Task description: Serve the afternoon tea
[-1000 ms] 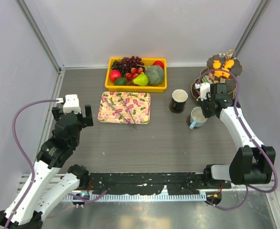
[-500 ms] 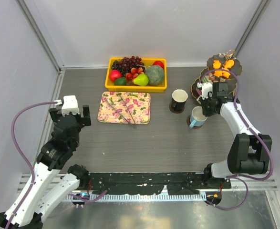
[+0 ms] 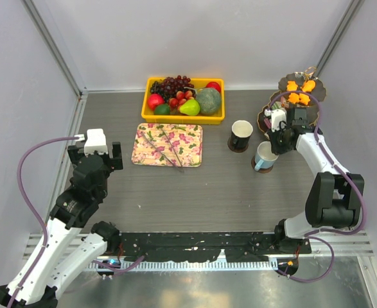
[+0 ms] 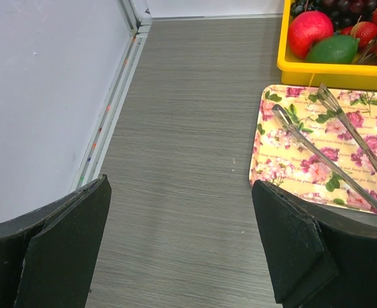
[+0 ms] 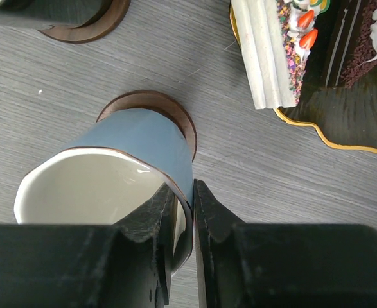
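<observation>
The light-blue cup (image 3: 263,158) (image 5: 137,138) sits on a round brown coaster (image 5: 175,109), leaning a little. My right gripper (image 3: 273,151) (image 5: 191,192) is shut on its rim, one finger inside and one outside the wall. To the left of it stands the black cup (image 3: 241,135) on its own coaster. The dark gold-rimmed stand (image 3: 316,108) rises just behind, with orange pastries (image 3: 299,85) on top and a cake piece (image 5: 271,51) on the bottom tier (image 5: 342,122). Far to the left, my left gripper (image 3: 96,157) (image 4: 182,186) hangs open over bare table.
A yellow crate of fruit (image 3: 183,97) stands at the back middle. In front of it lies a floral tray (image 3: 167,144) with metal tongs (image 4: 329,147) on it. Grey walls close in on the left, back and right.
My right wrist has shifted slightly back toward the stand while still gripping the cup, which has barely moved. The left gripper has barely moved.
</observation>
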`<state>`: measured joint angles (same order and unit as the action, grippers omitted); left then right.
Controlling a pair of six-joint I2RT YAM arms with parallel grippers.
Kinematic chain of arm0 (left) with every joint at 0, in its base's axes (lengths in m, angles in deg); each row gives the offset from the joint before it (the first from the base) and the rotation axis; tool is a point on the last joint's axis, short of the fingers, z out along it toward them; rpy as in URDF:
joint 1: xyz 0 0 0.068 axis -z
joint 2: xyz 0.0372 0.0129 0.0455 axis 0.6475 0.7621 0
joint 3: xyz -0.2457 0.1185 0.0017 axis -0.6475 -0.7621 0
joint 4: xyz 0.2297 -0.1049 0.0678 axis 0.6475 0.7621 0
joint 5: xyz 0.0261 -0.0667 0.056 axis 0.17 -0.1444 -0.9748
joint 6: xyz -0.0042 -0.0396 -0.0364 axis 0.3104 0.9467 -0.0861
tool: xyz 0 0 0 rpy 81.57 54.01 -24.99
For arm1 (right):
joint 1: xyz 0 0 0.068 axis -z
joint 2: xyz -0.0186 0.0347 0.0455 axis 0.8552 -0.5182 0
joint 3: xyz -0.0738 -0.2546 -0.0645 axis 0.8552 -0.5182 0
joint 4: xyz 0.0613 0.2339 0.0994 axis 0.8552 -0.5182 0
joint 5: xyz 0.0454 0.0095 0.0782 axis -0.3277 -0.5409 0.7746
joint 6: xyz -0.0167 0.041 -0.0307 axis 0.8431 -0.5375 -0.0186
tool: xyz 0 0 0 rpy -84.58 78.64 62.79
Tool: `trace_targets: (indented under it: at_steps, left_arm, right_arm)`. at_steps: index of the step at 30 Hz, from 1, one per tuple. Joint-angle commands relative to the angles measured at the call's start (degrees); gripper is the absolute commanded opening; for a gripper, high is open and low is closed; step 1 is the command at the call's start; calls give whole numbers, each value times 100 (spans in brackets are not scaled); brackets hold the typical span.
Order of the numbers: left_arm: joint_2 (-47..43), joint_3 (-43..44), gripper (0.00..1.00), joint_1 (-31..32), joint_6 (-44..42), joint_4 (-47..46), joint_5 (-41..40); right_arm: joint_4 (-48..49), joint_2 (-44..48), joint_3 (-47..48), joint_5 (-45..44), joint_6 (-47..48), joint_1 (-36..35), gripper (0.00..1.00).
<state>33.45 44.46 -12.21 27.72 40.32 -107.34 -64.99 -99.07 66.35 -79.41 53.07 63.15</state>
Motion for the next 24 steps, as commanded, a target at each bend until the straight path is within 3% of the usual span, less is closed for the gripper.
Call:
trace_targets:
  at_steps: [1, 7, 10, 12, 13, 19, 24]
  left_arm:
    - [-60, -34, 99, 16, -78, -359, -64]
    - [-69, -34, 99, 16, -78, -368, -55]
    - [-60, -42, 99, 16, -78, -377, -38]
    - [-51, -34, 99, 16, -78, -368, -29]
    - [-51, -42, 99, 16, -78, -385, -20]
    - [-60, -34, 99, 7, -78, -377, -46]
    - [-78, -42, 99, 16, -78, -394, -38]
  right_arm:
    - [121, 90, 416, 234, 50, 30, 24]
    - [95, 248, 513, 173, -82, 21, 50]
    - [138, 467, 487, 182, -301, 21, 57]
    - [200, 669, 469, 112, -459, 21, 70]
    - [235, 827, 451, -19, -530, 12, 95]
    - [411, 1828, 232, -634, -1373, -434, 95]
    - [218, 2313, 91, -1312, -2295, -1735, 95]
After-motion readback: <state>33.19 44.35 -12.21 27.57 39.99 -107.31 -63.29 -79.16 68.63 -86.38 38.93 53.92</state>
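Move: The blue mug already stands on its coaster, its rim pinched on the right-hand side by the right hand; its middle lies about 4 cm left of that hand, 1 cm ahead and 3 cm below. The black mug is some 14 cm left and 9 cm ahead of the right hand, and the tiered stand's middle about 17 cm ahead and 6 cm right. From the left hand the blue mug is roughly 62 cm right, 10 cm ahead and 20 cm lower. The blue mug's rim is let go as the right hand's fingers spread from nearly shut to wide open, the hand easing up and slightly forward off the rim. It then climbs quickly, about 13 cm in all, swinging some 4 cm left late in the rise while the wrist tips the fingers up towards forward by about 20 degrees. ##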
